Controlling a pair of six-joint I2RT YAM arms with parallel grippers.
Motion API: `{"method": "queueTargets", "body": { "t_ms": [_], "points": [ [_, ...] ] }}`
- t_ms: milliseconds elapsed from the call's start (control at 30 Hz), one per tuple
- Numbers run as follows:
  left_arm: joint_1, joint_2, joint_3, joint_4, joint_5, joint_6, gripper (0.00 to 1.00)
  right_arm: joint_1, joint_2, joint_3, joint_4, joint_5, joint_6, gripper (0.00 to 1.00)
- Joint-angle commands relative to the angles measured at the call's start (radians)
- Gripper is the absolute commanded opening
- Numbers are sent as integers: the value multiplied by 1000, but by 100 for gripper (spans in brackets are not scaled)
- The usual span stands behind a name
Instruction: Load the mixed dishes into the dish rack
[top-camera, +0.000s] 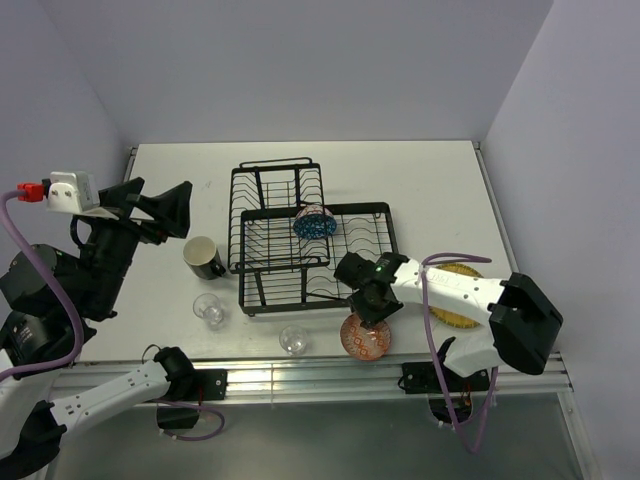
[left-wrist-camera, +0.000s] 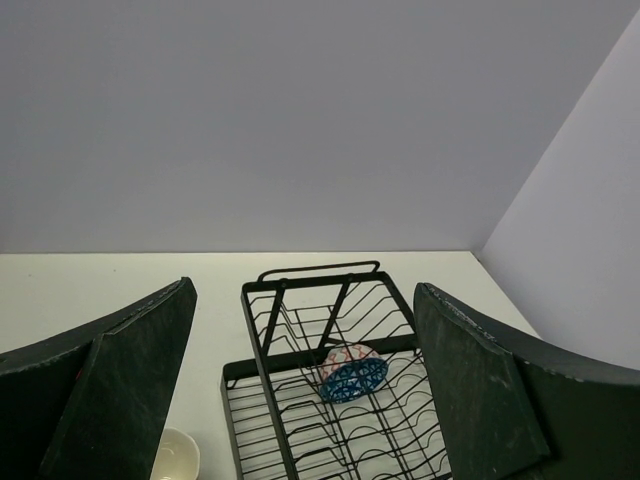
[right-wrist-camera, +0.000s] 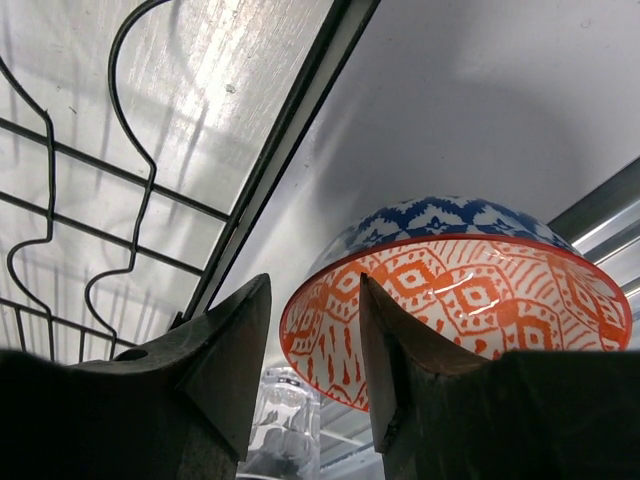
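The black wire dish rack (top-camera: 340, 209) stands mid-table with the small blue patterned bowl (top-camera: 314, 222) on edge in it. My right gripper (top-camera: 368, 312) is down at the orange-red patterned bowl (top-camera: 366, 338) near the table's front edge. In the right wrist view its jaws (right-wrist-camera: 315, 300) stand open astride the rim of that bowl (right-wrist-camera: 470, 290), one finger inside and one outside. The yellow plate (top-camera: 462, 310) lies partly hidden under the right arm. My left gripper (top-camera: 160, 205) hangs wide open and empty above the black mug (top-camera: 203, 257), facing the rack (left-wrist-camera: 262, 360).
Two clear glass cups (top-camera: 209, 309) (top-camera: 294, 340) stand in front of the rack, one of them (right-wrist-camera: 285, 430) just beyond the right fingers. The rack's front bar (right-wrist-camera: 290, 130) runs close beside the bowl. Walls enclose the table on three sides.
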Motion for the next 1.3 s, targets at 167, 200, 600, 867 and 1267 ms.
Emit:
{"method": "queueTargets", "body": {
  "t_ms": [167,200,600,867,1267],
  "points": [
    [-3,22,28,-19,24,-4,96,50,42,3,-23,60,92,40],
    [-3,25,31,-26,24,-5,97,57,45,-1,-18,61,94,39],
    [-3,43,53,-45,39,-10,96,93,15,5,-76,83,111,0],
    [-3,51,42,-34,57,-14,96,117,-183,22,-99,122,86,0],
    [-3,63,51,-46,85,-27,95,199,-367,35,-136,161,174,0]
  ]
}}
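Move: The bowl's middle is about 4 cm back and 1 cm to the right of the right hand point and some 2 cm below it; the open fingers are at its far rim. From the same hand, the small glass stands about 17 cm left and 5 cm back, the dish rack's middle some 14 cm ahead and 11 cm left, and the yellow plate 22 cm right and 6 cm ahead. From the high left hand, the bowl lies about 33 cm right, 9 cm back and 46 cm below. Ease the right gripper about 1 cm down and slightly back, and close its fingers on the bowl's far rim. Then lift some 7 cm while drawing back from the rack, swinging the fingertips some 10–15 degrees forward and left, the fingers closing almost fully on the thin rim. Let the open left hand drift about 2 cm to its right. ##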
